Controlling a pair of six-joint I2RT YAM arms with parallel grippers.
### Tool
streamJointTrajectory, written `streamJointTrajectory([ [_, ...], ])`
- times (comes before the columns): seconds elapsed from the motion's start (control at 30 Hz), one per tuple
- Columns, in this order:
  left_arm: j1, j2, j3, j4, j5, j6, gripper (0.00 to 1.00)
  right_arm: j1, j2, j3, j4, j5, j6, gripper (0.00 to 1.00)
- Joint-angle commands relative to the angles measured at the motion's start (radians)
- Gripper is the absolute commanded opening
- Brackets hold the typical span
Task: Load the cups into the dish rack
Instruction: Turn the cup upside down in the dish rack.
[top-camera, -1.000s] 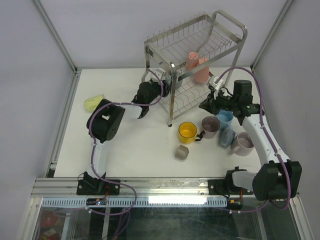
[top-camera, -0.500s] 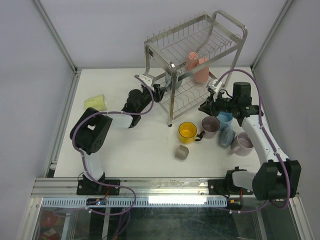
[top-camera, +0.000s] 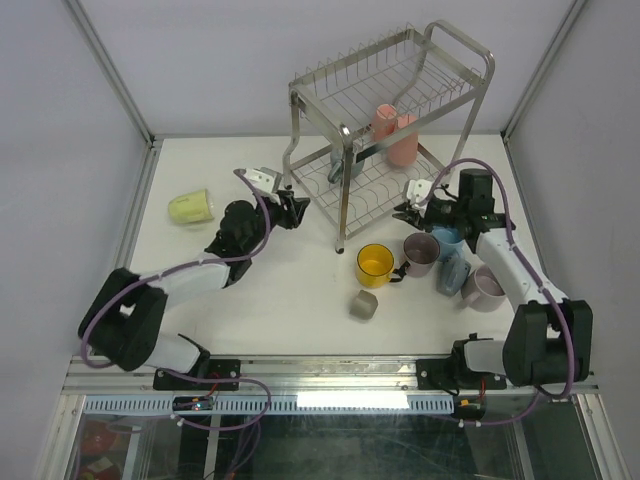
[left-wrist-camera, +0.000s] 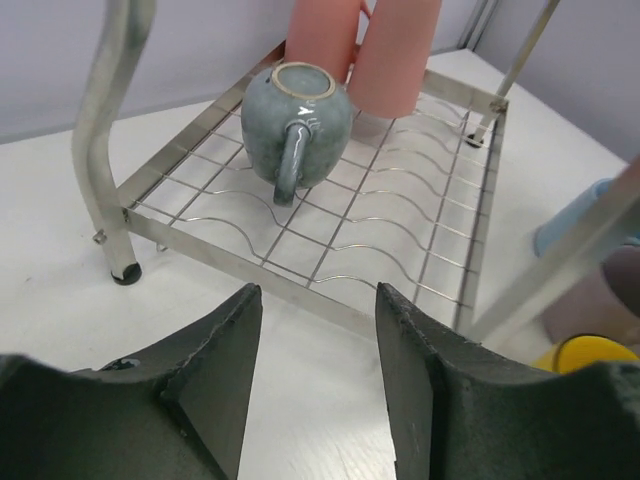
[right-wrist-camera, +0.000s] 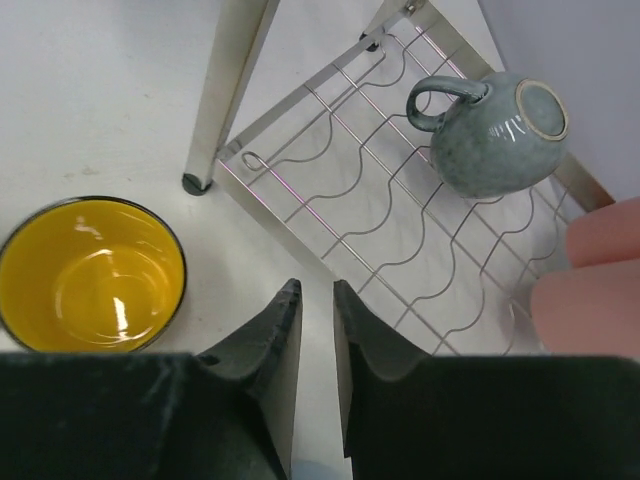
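Observation:
The dish rack (top-camera: 468, 58) stands at the back of the table. On its lower tier a grey-blue mug (left-wrist-camera: 295, 115) stands upside down, handle toward my left gripper, beside two upturned pink mugs (left-wrist-camera: 370, 45). My left gripper (left-wrist-camera: 318, 300) is open and empty, just off the rack's left front leg (left-wrist-camera: 110, 150). My right gripper (right-wrist-camera: 316, 290) hovers by the rack's front edge, jaws a narrow gap apart with nothing between them. A yellow cup (right-wrist-camera: 90, 275) sits to its left. More cups stand on the table: mauve (top-camera: 420, 252), light blue (top-camera: 449, 238), grey-blue (top-camera: 452, 272), pinkish (top-camera: 485, 288), small grey-beige (top-camera: 363, 305).
A pale green cup (top-camera: 190, 207) lies on its side at the far left of the table. The rack's steel leg (right-wrist-camera: 235, 70) stands close ahead of the right gripper. Enclosure walls and metal posts border the table.
My left arm has drawn back from the rack toward the left, its jaws widening. The right gripper has dropped back toward the rack's front edge and parted slightly. The grey-blue mug stays on the lower tier.

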Motion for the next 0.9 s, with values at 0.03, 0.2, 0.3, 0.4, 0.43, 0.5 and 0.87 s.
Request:
streamJointTrajectory([
  [0.03,0.026,-0.293,0.008,-0.289,0.000,-0.072,0.55,0.050,0.098,0.024,0.176,0.017,-0.229,0.20],
  [0.2,0.041,-0.552,0.101,-0.638,-0.081,-0.066,0.73,0.122,0.217,0.096,0.238,0.158,-0.346,0.16],
  [0.3,0.042,-0.652,0.173,-0.816,-0.150,0.027,0.80,0.158,0.299,0.135,0.299,0.198,-0.355,0.06],
  [0.4,0.042,-0.718,0.197,-0.956,-0.252,0.152,0.84,0.182,0.363,0.144,0.402,0.254,-0.360,0.00],
  [0.43,0.042,-0.742,0.182,-0.970,-0.291,0.190,0.84,0.188,0.386,0.148,0.432,0.264,-0.360,0.00],
  [0.5,0.041,-0.795,0.114,-0.949,-0.368,0.259,0.85,0.201,0.425,0.156,0.465,0.270,-0.377,0.00],
  [0.87,0.045,-0.889,-0.044,-0.880,-0.412,0.309,0.85,0.235,0.621,0.283,0.550,0.274,-0.434,0.00],
])
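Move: The grey cup, upside down on the rack's lower shelf, lies about 16 cm ahead of my right hand, 11 cm left and 7 cm lower. From that hand the nearer pink cup is some 17 cm straight ahead; the yellow cup, on the table, is 6 cm left and 5 cm back. My left hand has the grey cup 14 cm ahead and 10 cm right; the green cup is 25 cm left of it, 4 cm farther out. I reach my right hand in over the lower shelf towards the grey cup, about 13 cm forward, 8 cm left and 8 cm down, rolling the wrist some 30 degrees and shutting the empty fingers, which come close beside the cup. Meanwhile my empty left hand backs away from the rack, swinging left towards the green cup in an arc, up about 16 cm and then partly down, opening wide as its wrist turns counter-clockwise and rolls. ##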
